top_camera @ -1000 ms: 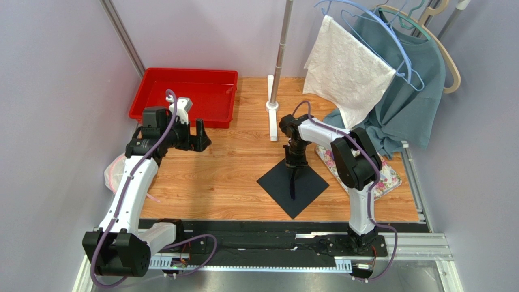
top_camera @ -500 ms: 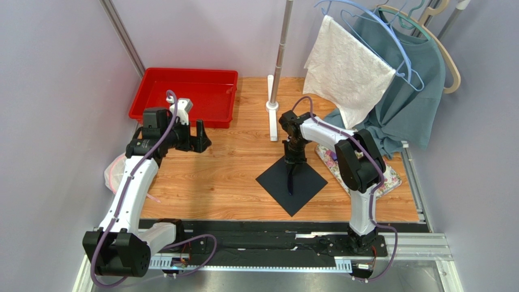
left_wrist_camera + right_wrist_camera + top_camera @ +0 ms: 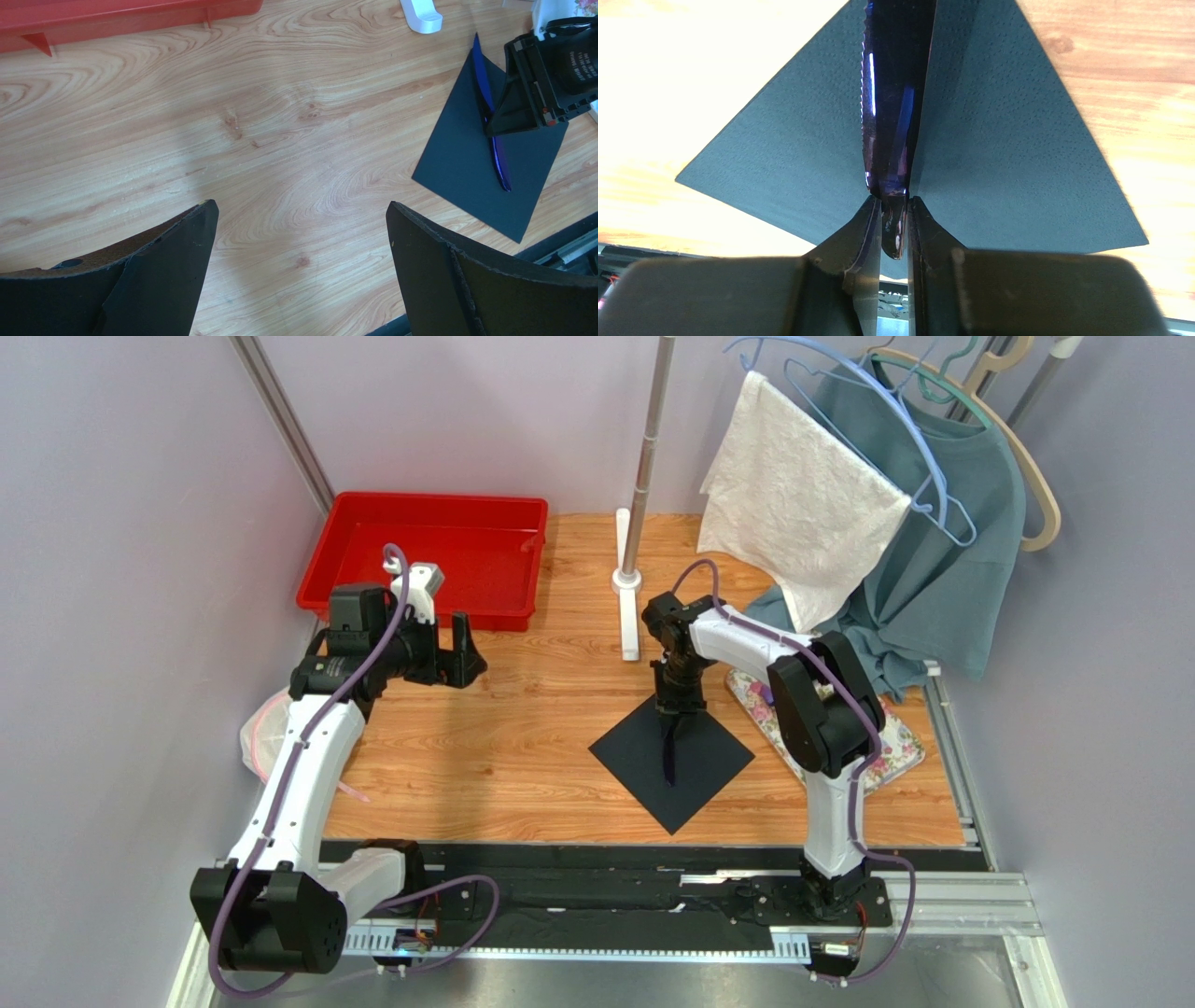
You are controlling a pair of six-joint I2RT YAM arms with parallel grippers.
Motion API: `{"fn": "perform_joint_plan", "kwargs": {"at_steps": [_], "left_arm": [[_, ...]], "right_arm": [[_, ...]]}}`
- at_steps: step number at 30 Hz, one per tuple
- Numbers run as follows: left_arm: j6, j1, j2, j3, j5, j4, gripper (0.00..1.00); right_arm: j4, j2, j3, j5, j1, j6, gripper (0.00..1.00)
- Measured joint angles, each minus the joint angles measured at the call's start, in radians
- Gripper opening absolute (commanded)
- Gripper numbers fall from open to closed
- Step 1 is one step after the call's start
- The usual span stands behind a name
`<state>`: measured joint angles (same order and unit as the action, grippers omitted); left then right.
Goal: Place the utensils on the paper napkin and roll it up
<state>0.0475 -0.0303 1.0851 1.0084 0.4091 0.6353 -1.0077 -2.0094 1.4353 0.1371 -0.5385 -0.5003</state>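
Note:
The black paper napkin (image 3: 701,770) lies as a diamond on the wooden table. One utensil (image 3: 672,751), a dark blue glossy knife with a serrated edge, stretches along the napkin's diagonal. My right gripper (image 3: 679,706) is shut on its middle, over the napkin's far corner. In the right wrist view the fingers (image 3: 864,224) pinch the utensil (image 3: 896,105) above the napkin (image 3: 1004,161). The left wrist view shows the utensil (image 3: 491,133), the napkin (image 3: 463,161) and the right gripper (image 3: 495,126). My left gripper (image 3: 460,647) hovers open and holds nothing, its jaws wide over bare wood (image 3: 300,210). Something purple, perhaps another utensil, shows in part on the floral mat.
A red tray (image 3: 421,546) sits at the back left, behind the left gripper. A white pole stand (image 3: 627,581) rises behind the napkin. A floral mat (image 3: 898,742) lies right of the napkin. White cloth (image 3: 800,490) and a teal garment (image 3: 954,546) hang at the back right.
The right gripper with the utensil has edged slightly toward the far side, and the napkin has shifted a little with it. The left arm has not moved.

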Motion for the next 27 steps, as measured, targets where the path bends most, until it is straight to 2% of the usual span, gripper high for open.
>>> {"fn": "perform_joint_plan", "kwargs": {"at_steps": [4, 8, 13, 20, 27], "left_arm": [[0.0, 0.0, 0.0, 0.0, 0.0, 0.0, 0.99], [0.0, 0.0, 0.0, 0.0, 0.0, 0.0, 0.99], [0.0, 0.0, 0.0, 0.0, 0.0, 0.0, 0.99], [0.0, 0.0, -0.001, 0.0, 0.0, 0.002, 0.99], [-0.004, 0.0, -0.034, 0.0, -0.001, 0.003, 0.99]], "right_arm": [[-0.006, -0.027, 0.005, 0.014, 0.01, -0.002, 0.24], [-0.011, -0.032, 0.01, 0.021, 0.012, -0.005, 0.29], [-0.013, -0.033, 0.013, 0.023, 0.013, -0.008, 0.45], [-0.032, 0.002, 0.039, 0.016, 0.018, 0.008, 0.46], [-0.06, 0.186, 0.094, 0.013, 0.06, 0.129, 0.43]]}}
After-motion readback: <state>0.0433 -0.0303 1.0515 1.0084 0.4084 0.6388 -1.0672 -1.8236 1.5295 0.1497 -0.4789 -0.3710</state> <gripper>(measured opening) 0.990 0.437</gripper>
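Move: The right hand points straight down, holding the purple knife near the neck, about where its middle is, blade pointing forward. The paper napkin's middle is some 4 cm back of this hand, neither left nor right, and about 1 cm below; the spoon lies roughly 16 cm to the hand's right and 2 cm back, and the white stand foot about 18 cm ahead and 6 cm left. From the left hand, the napkin is some 26 cm right, 6 cm back and 18 cm down. The right hand sinks the last half centimetre or so with the knife over the napkin, then stays low while its fingers part to a bit under half open, letting go of the knife. Next it rises away, about 8 cm up and some 3 cm forward, quickening as it goes, with the fingertips swinging forward by roughly 15 degrees and the fingers staying open. ##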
